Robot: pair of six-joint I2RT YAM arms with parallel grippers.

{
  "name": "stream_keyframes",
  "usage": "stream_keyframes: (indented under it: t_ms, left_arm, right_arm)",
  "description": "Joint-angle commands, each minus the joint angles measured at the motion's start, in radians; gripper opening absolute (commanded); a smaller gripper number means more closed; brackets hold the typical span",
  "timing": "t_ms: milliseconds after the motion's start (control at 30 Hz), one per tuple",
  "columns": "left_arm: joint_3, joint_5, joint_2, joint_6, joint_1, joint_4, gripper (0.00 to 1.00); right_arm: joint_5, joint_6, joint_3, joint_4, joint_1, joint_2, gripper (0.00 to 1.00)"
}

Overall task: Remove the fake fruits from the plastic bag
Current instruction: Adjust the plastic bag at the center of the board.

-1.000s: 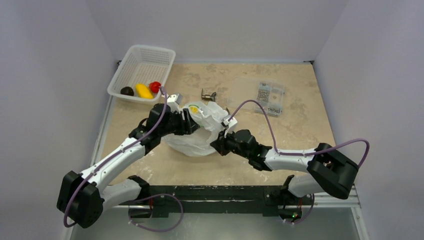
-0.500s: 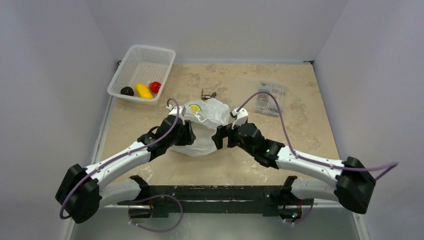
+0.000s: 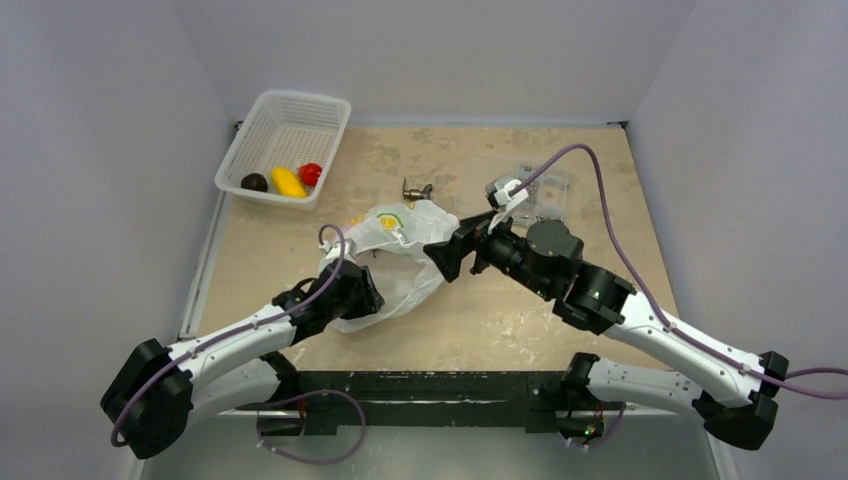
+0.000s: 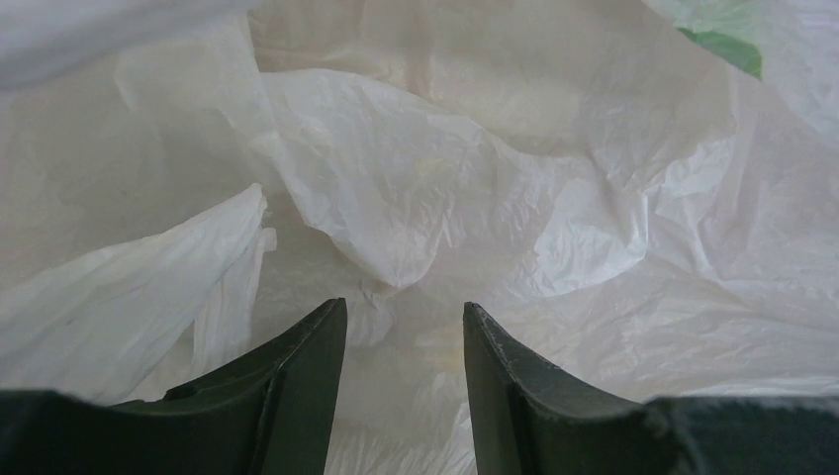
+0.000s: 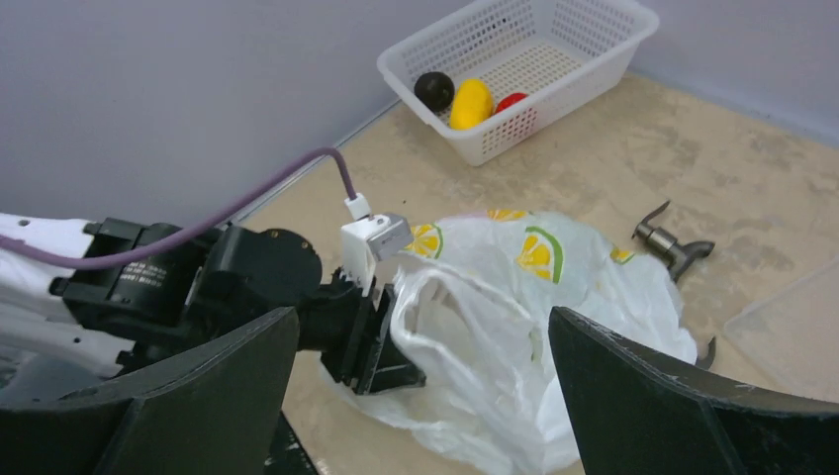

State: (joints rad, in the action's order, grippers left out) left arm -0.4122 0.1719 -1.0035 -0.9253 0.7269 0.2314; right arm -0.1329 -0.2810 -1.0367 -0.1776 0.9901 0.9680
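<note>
The plastic bag (image 3: 392,262) lies crumpled at mid-table, white with yellow-green lemon prints; it also shows in the right wrist view (image 5: 534,327). No fruit shows inside it. My left gripper (image 3: 362,292) is at the bag's near-left side, jaws apart, with only bag film (image 4: 416,198) in front of its fingers (image 4: 297,396). My right gripper (image 3: 450,258) is wide open and empty, raised just right of the bag. A dark brown fruit (image 3: 254,182), a yellow one (image 3: 288,182) and a red one (image 3: 311,173) lie in the basket.
The white mesh basket (image 3: 285,112) stands at the back left, seen also in the right wrist view (image 5: 594,40). A small hammer (image 3: 415,188) lies just behind the bag. A clear flat box of small parts (image 3: 538,192) sits at the back right.
My right arm has risen and swung back to the right, off the bag's side. My left gripper has drawn toward the near edge, and the bag has slumped lower and leftward.
</note>
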Motion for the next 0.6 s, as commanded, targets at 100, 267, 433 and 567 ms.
stream_keyframes:
  t_ms: [100,267,433,567]
  left_arm:
    - [0.037,0.053,0.060,-0.100,0.003,-0.014,0.46]
    - [0.068,0.071,0.105,-0.117,0.002,-0.024,0.46]
    - [0.075,0.072,0.125,-0.112,0.002,-0.016,0.46]
    - [0.086,0.073,0.147,-0.110,0.002,-0.017,0.46]
  right_arm:
    - [-0.058,0.290,-0.388,-0.194,0.004,0.350,0.99]
    - [0.144,0.377,-0.670,-0.377,-0.137,0.621,0.99]
    - [0.232,0.495,-0.723,-0.546,-0.156,0.811,0.99]
    - [0.164,0.496,-0.589,-0.490,-0.123,0.807,0.99]
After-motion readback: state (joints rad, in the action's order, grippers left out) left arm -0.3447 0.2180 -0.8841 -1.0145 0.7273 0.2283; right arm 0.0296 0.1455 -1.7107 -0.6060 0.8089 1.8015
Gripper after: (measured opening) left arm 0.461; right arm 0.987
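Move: The plastic bag lies open below and ahead of the right hand, which hangs empty above its right rim: its middle is about 7 cm ahead, 9 cm to the left and 30 cm down, its lemon-printed far side some 15 cm ahead and 10 cm left. The faucet lies about 26 cm ahead and 4 cm left, the parts box 24 cm ahead and 25 cm right. The bag's middle is about 7 cm ahead and 3 cm right of the left hand, at about its height. Towards the lemon-printed far side of the bag the right hand swings over with its fingers wide open, going forward about 14 cm and some 7 cm left; it rises slightly at first, then drops to end about 12 cm lower. Its fingers tip from nearly level to pointing well down, a turn of about 40 degrees, and end still above the bag. The left hand stays in the bag's mouth, fingers half open. ##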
